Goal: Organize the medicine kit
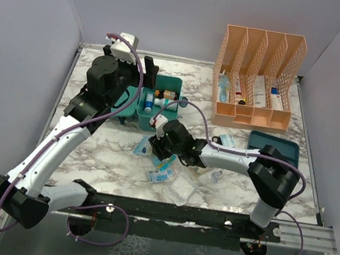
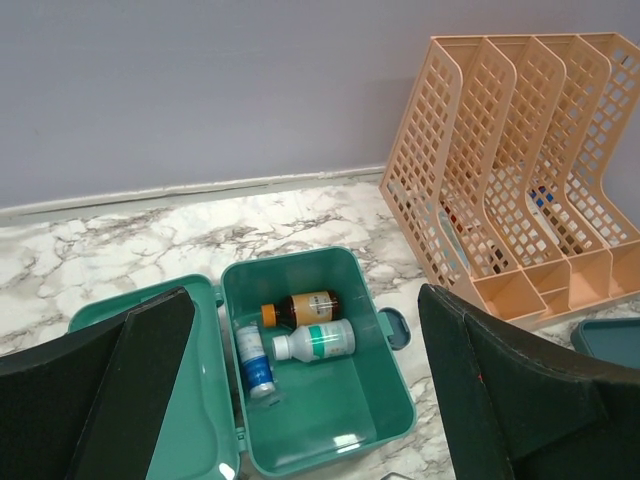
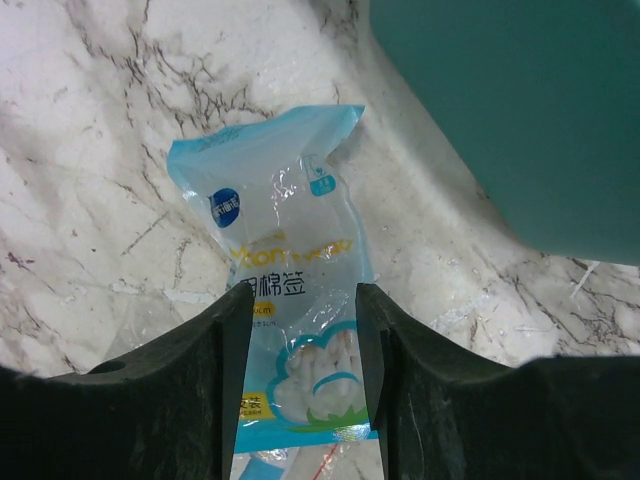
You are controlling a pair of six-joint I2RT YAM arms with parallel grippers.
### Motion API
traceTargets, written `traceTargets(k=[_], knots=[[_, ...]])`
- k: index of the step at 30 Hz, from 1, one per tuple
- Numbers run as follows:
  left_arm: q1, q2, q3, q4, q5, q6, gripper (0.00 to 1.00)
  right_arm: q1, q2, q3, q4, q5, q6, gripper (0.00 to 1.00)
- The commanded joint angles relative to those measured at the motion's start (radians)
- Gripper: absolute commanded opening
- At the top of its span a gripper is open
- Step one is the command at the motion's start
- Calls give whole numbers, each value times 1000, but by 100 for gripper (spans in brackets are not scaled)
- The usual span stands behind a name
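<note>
The teal medicine kit [image 1: 179, 87] stands open at mid-table, its lid [image 2: 140, 330] folded out to the left. Inside the kit [image 2: 330, 410] lie a brown bottle [image 2: 305, 308], a white bottle [image 2: 318, 342] and a blue-and-white tube [image 2: 255, 362]. My left gripper [image 2: 305, 295] hovers above the box with its jaws wide open and empty. My right gripper [image 3: 304, 300] is low over a blue cotton-swab packet [image 3: 290, 220] lying flat on the marble in front of the kit [image 3: 520, 110]. Its fingers [image 3: 225, 340] straddle the packet's lower half, open.
An orange mesh file organizer [image 1: 256, 76] holding boxes stands at the back right. A dark-teal tray [image 1: 275, 147] lies to the right. Several more packets [image 1: 161, 173] and a clear bag [image 1: 181, 189] lie near the front edge, by the right arm.
</note>
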Motion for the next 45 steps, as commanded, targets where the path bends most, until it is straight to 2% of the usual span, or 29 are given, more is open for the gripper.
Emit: traceTargets(k=[1,16,18,21,23,26,31,38,42,45], knots=[[0,1,19,12,-48,4,99,14,40,20,2,28,-19,45],[0,26,5,-10,-70,-2,99,21,158,36,-94,57,-21,48],[0,30,6,-12,-76,0,99,21,165,38,-103,73,-18,43],[1,36,9,-16,-84,1,99,21,152,46,-111,84,-15,27],[0,42,14,-21,-89,-4,99,21,132,59,-116,92,-14,16],[1,54,29,-36,-94,-14,99,22,81,85,-114,97,-11,10],[7,84,90,-83,-139,-60,99,21,-18,112,-91,49,-25,8],[49,130,204,-177,-218,-166,99,20,-174,71,-63,-57,-70,8],[80,146,199,-203,-193,-213,99,12,-249,65,-63,-57,-96,8],[108,161,172,-226,-121,-222,99,-21,-285,89,-68,-64,-118,9]])
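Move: The blue-white pouch lies under the right fingers, its middle some 4 cm below the hand, 1 cm ahead and 1 cm left. The open green box stands about 17 cm ahead of the right hand and 2 cm left, at its height; a small blue packet lies 8 cm back and 3 cm right, and the tan gauze bag 17 cm to the right, level with it. From the left hand the pouch is roughly 10 cm back, 6 cm right and 37 cm below. The right hand, fingers half open, sinks about 3 cm onto the blue-white pouch, shuts its fingertips on it near the middle, then lifts it roughly 15 cm almost straight up off the table, the fingers tilting upward some 20 degrees as they climb. High over the box side, the empty left hand, still wide open, dips slightly and comes back up while easing about 4 cm left and nearly as far forward, turning some 15 degrees counter-clockwise, mostly late on. ##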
